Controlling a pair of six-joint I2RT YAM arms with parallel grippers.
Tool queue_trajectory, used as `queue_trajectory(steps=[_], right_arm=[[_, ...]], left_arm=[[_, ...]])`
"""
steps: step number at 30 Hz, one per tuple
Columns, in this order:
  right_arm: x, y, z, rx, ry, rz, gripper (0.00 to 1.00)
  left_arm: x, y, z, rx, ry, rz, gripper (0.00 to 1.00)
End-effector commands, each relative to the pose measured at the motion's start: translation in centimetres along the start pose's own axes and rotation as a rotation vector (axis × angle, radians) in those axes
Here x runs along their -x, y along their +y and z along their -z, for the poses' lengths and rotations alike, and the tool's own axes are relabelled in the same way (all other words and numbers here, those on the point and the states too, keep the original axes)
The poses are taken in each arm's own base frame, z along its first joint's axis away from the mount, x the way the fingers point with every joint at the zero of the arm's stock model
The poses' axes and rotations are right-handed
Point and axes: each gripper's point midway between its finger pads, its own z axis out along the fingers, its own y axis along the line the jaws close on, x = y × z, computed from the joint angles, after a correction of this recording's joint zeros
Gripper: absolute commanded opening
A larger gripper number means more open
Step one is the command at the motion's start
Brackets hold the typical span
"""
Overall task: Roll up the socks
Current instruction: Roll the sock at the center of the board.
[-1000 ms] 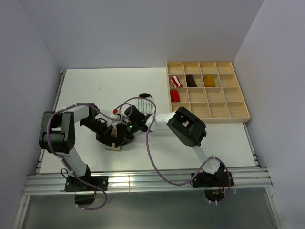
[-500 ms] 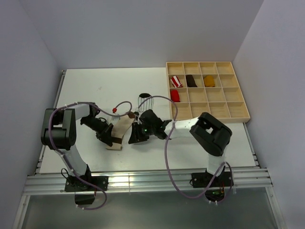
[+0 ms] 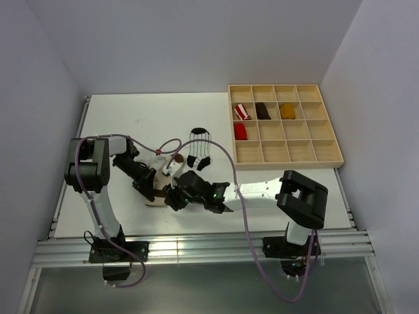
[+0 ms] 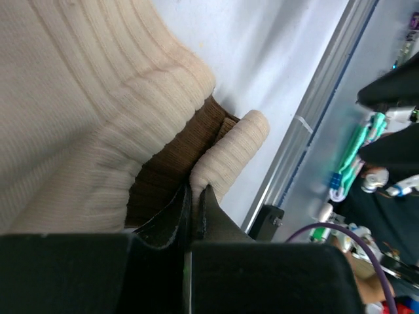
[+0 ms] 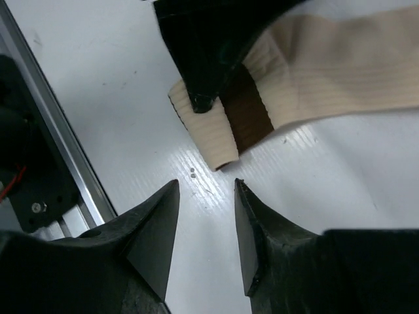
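Observation:
The cream sock lies stretched on the white table, its brown band and cream cuff end nearest the front edge. My left gripper is shut on that cuff end, and in the left wrist view the cream sock fills the left part of the frame, with the fabric pinched at the left gripper. Just short of the cuff hovers my right gripper, open and empty; from above the right gripper sits right of the left one. The striped sock lies apart, farther back.
A wooden compartment tray stands at the back right, holding a red-and-white bundle, a red one, a dark brown one and a mustard one. The table's metal front rail runs close to the cuff.
My right arm has lifted its gripper higher over the table, and the jaws have opened wider. The left gripper has kept its hold.

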Motion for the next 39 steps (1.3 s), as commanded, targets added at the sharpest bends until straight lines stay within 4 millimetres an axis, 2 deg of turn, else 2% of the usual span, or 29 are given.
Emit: queue_trajectory(steps=[1, 5, 8, 9, 10, 19, 37, 39], right_arm=[[1.9, 0.8, -0.9, -0.042, -0.092, 0.195, 0.48], [1.8, 2.6, -2.2, -0.02, -0.084, 0.296, 0.49], [0.3, 3.5, -3.3, -0.027, -0.046, 0.353, 0.49], [0.5, 3.8, -3.5, -0.027, -0.051, 0.368, 0.49], [-0.1, 3.9, -3.9, -0.036, -0.038, 0.374, 0.5], [-1.5, 5.4, -4.7, -0.024, 0.001, 0.463, 0.51], [-4.0, 3.3, -7.7, -0.134, 0.042, 0.524, 0.52], [-4.3, 3.1, -7.9, -0.138, 0.046, 0.522, 0.48]], left_arm=[[-1.9, 5.0, -0.6, 0.14, 0.119, -0.114, 0.0], [-2.2, 4.8, -0.6, 0.115, 0.135, -0.109, 0.0], [-2.4, 4.8, -0.6, 0.107, 0.145, -0.101, 0.0], [-2.4, 4.8, -0.6, 0.105, 0.148, -0.1, 0.0], [-2.5, 4.7, -0.6, 0.102, 0.15, -0.099, 0.0], [-2.5, 4.6, -0.4, 0.077, 0.165, -0.088, 0.0], [-3.0, 3.8, -0.5, 0.023, 0.195, -0.076, 0.0], [-3.0, 3.6, -0.4, 0.015, 0.196, -0.079, 0.0]])
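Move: My left hand already pinches the roll, whose middle lies about 1 cm back and 1 cm right of its hand point. From my open right hand the roll is about 8 cm left, 1 cm ahead and 8 cm below. Seen from that right hand, the sock's flat dark end lies some 16 cm ahead and 1 cm right, the striped sock about 20 cm ahead and 9 cm right, both near 9 cm down. I bring my right hand down and left onto the rolled end, some 6 cm each way, first swinging back about 4 cm, then easing forward a little; the wrist rolls about 30 degrees and the fingers stay half open, ending around the roll's near edge. Meanwhile my left hand keeps its pinch and draws the roll back about 2 cm early on, tilting slightly, then holds. ##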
